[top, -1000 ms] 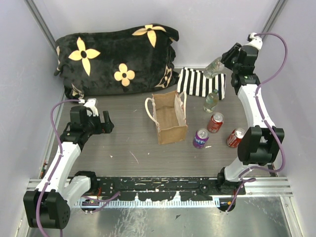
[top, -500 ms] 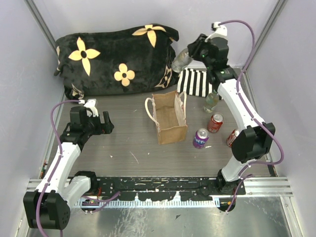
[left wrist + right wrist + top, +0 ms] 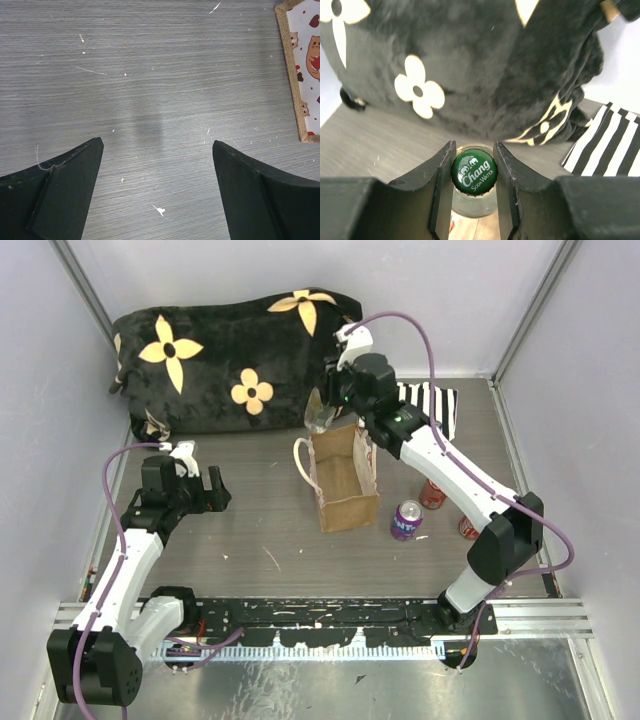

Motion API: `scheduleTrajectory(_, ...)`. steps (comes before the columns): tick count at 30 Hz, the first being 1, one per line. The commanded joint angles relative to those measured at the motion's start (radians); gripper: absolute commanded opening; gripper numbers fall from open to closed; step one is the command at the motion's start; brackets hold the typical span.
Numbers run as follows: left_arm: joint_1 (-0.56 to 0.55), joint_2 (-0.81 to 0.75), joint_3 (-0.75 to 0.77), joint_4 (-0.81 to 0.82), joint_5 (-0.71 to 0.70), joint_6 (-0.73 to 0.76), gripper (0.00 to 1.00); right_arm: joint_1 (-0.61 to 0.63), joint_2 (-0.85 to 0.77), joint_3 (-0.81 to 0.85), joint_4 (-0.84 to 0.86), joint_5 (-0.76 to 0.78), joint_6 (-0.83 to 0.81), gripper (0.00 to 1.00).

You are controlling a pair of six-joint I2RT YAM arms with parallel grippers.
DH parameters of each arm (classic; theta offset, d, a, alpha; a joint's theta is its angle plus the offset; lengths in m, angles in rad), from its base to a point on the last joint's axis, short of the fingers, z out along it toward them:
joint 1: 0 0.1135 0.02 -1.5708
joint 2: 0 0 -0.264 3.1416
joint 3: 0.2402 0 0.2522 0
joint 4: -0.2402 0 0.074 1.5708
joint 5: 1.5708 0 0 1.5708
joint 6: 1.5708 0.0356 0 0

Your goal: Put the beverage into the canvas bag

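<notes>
The tan burlap canvas bag [image 3: 345, 478] with cream handles stands open in the middle of the table; its printed edge shows in the left wrist view [image 3: 305, 70]. My right gripper [image 3: 330, 408] is shut on the neck of a clear glass soda-water bottle [image 3: 320, 418] with a green Chang cap [image 3: 474, 172], holding it in the air above the bag's far end. My left gripper [image 3: 198, 483] is open and empty, low over bare table left of the bag; its fingertips [image 3: 80, 170] frame grey wood.
A black plush cushion with cream flowers [image 3: 235, 358] lies along the back. A black-and-white striped fabric piece [image 3: 425, 405] lies right of it. A purple can [image 3: 406, 520] and two red cans [image 3: 433, 495] lie right of the bag, partly under my right arm.
My right gripper has carried the bottle leftward from the back right corner, past the striped fabric, to above the bag's far end. The left arm has not moved.
</notes>
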Motion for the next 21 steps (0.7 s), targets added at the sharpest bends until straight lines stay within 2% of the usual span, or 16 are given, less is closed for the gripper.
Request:
scheduleTrajectory(1, 0.004, -0.014, -0.010, 0.001, 0.017, -0.001, 0.98, 0.044, -0.150, -0.026, 0.174, 0.083, -0.077, 0.01)
scheduleTrajectory(12, 0.005, -0.007, -0.010, -0.002, 0.022, -0.001, 0.98, 0.105, -0.198, -0.184, 0.210, 0.165, -0.099, 0.01)
scheduleTrajectory(21, 0.005, 0.001, -0.013, -0.002, 0.021, 0.001, 0.98, 0.105, -0.151, -0.232, 0.269, 0.187, -0.107, 0.01)
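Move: The right hand holds the clear soda-water bottle by its green cap above the far left part of the canvas bag. The bag's middle lies about 12 cm back, 4 cm to the right and 27 cm below. From that hand the purple can is some 24 cm back and 19 cm right, the striped cloth about 18 cm ahead and 22 cm right, both around 30 cm or more lower. From the idle left hand the bag is about 6 cm ahead and 30 cm right, slightly lower. The right hand lowers the bottle about 7 cm while drawing back some 4 cm towards its base, over the far end of the canvas bag and down towards its opening, quick at first and then easing off. The fingers keep their pinch on the cap throughout, and the wrist rolls some 10 degrees so that the hand's left side sinks, the fingers still pointing mostly forward. ##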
